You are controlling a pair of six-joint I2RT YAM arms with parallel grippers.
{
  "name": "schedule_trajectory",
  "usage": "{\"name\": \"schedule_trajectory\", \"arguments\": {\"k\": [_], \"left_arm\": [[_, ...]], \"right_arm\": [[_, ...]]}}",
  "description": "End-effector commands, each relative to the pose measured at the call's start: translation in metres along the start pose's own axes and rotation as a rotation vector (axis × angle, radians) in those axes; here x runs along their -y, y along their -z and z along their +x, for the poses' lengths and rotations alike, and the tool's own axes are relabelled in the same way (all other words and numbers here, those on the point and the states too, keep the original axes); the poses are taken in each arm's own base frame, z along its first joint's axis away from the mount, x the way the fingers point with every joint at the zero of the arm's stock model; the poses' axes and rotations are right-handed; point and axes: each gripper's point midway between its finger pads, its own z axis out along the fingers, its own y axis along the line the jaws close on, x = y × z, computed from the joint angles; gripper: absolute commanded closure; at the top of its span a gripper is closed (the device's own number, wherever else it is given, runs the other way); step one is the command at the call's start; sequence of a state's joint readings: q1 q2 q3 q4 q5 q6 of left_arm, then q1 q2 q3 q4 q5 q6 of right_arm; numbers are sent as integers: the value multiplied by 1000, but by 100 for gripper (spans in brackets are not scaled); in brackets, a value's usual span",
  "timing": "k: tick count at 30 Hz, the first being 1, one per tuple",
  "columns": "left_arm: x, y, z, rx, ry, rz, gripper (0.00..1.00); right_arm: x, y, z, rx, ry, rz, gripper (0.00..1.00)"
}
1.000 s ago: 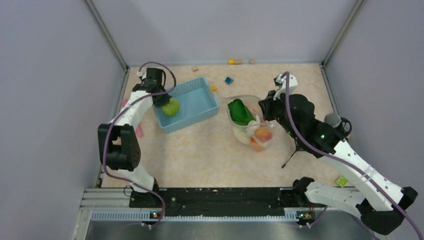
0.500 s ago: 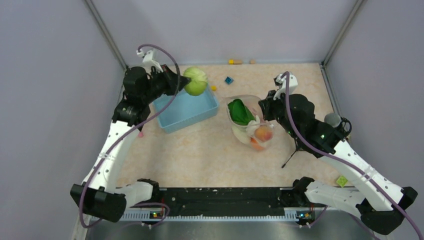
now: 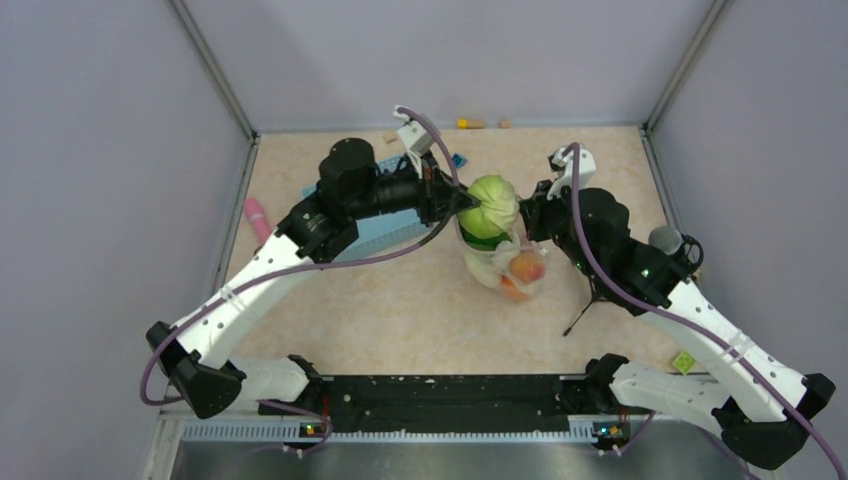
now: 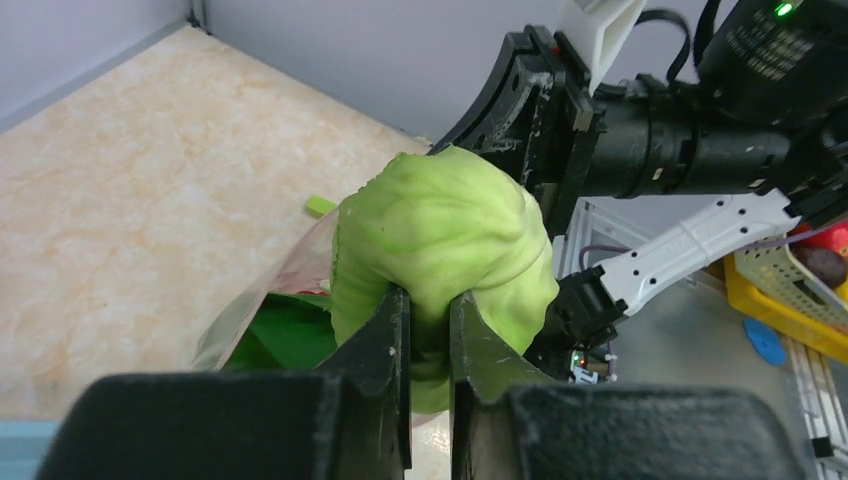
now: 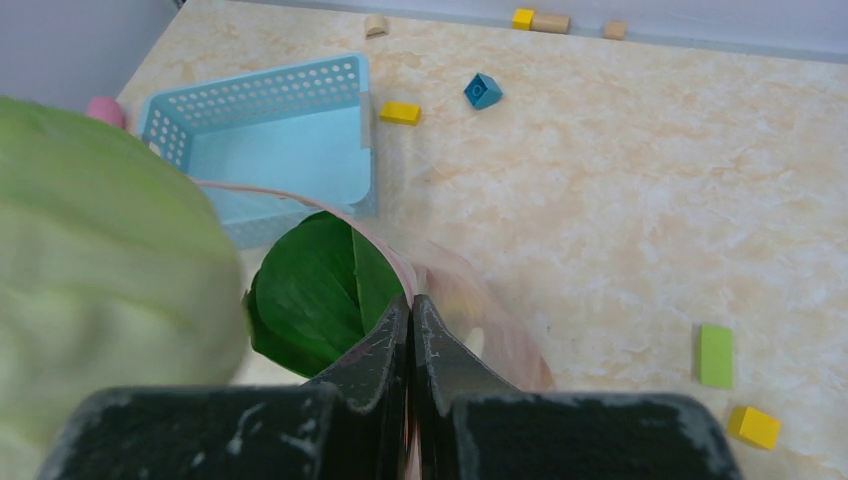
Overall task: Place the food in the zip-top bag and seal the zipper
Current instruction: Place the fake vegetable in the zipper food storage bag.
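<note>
A pale green leafy cabbage (image 3: 490,205) hangs just above the mouth of the zip-top bag (image 3: 505,268), with my left gripper (image 3: 462,203) shut on its lower fold. In the left wrist view the fingers pinch the cabbage (image 4: 440,240) at the left gripper (image 4: 428,295), over the bag (image 4: 250,320). My right gripper (image 5: 411,300) is shut on the bag's pink zipper (image 5: 385,250) and holds the mouth up and open. Inside the bag lie a dark green leaf (image 5: 310,290), an orange fruit (image 3: 527,267) and a white piece.
The light blue basket (image 5: 270,130) stands left of the bag, partly under my left arm. A pink stick (image 3: 257,215) lies by the left wall. Small blue (image 5: 482,90), yellow (image 5: 400,112) and green (image 5: 715,355) blocks dot the table, and several more line the back wall.
My left arm lifted the cabbage out of the blue basket and carried it right, to just above the bag's mouth. The right arm and the bag stayed still.
</note>
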State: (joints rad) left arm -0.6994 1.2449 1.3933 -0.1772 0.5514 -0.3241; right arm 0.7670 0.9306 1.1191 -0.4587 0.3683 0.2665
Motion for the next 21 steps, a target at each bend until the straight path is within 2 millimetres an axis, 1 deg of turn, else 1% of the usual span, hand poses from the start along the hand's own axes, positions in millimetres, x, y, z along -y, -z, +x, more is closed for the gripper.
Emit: {"name": "schedule_trajectory", "arguments": {"k": [1, 4, 10, 16, 18, 21], "left_arm": [[9, -24, 3, -21, -153, 32, 100], [1, -34, 19, -67, -208, -5, 100], [-18, -40, 51, -165, -244, -49, 100], [-18, -52, 80, -295, -344, -7, 100], [-14, -54, 91, -330, -386, 33, 100], [-6, -60, 101, -354, -416, 82, 100]], "right_arm": [[-3, 9, -34, 112, -66, -22, 100], [-3, 12, -37, 121, -79, -26, 100], [0, 18, -42, 146, -108, -14, 100], [-6, 20, -46, 158, -126, -51, 100], [-6, 21, -47, 165, -134, -49, 100], [-6, 21, -48, 170, -143, -52, 100]]}}
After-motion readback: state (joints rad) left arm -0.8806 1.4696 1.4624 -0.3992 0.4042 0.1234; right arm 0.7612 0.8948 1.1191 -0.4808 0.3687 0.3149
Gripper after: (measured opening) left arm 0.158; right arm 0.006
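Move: The left hand already holds the fake cabbage; the bag's open mouth lies about 12 cm below that hand, some 5 cm to its right and roughly 1 cm back. Inside the bag, the leek sits about 4 cm ahead, 3 cm right and 17 cm below, the peach about 3 cm back, 11 cm right and 24 cm below. From the right hand, pinching the rim, the mouth's middle lies about 6 cm left, 1 cm ahead, level in height. Left hand lowers the gripped cabbage about 11 cm and 5 cm right into the bag's mouth, fingers tipping down. ##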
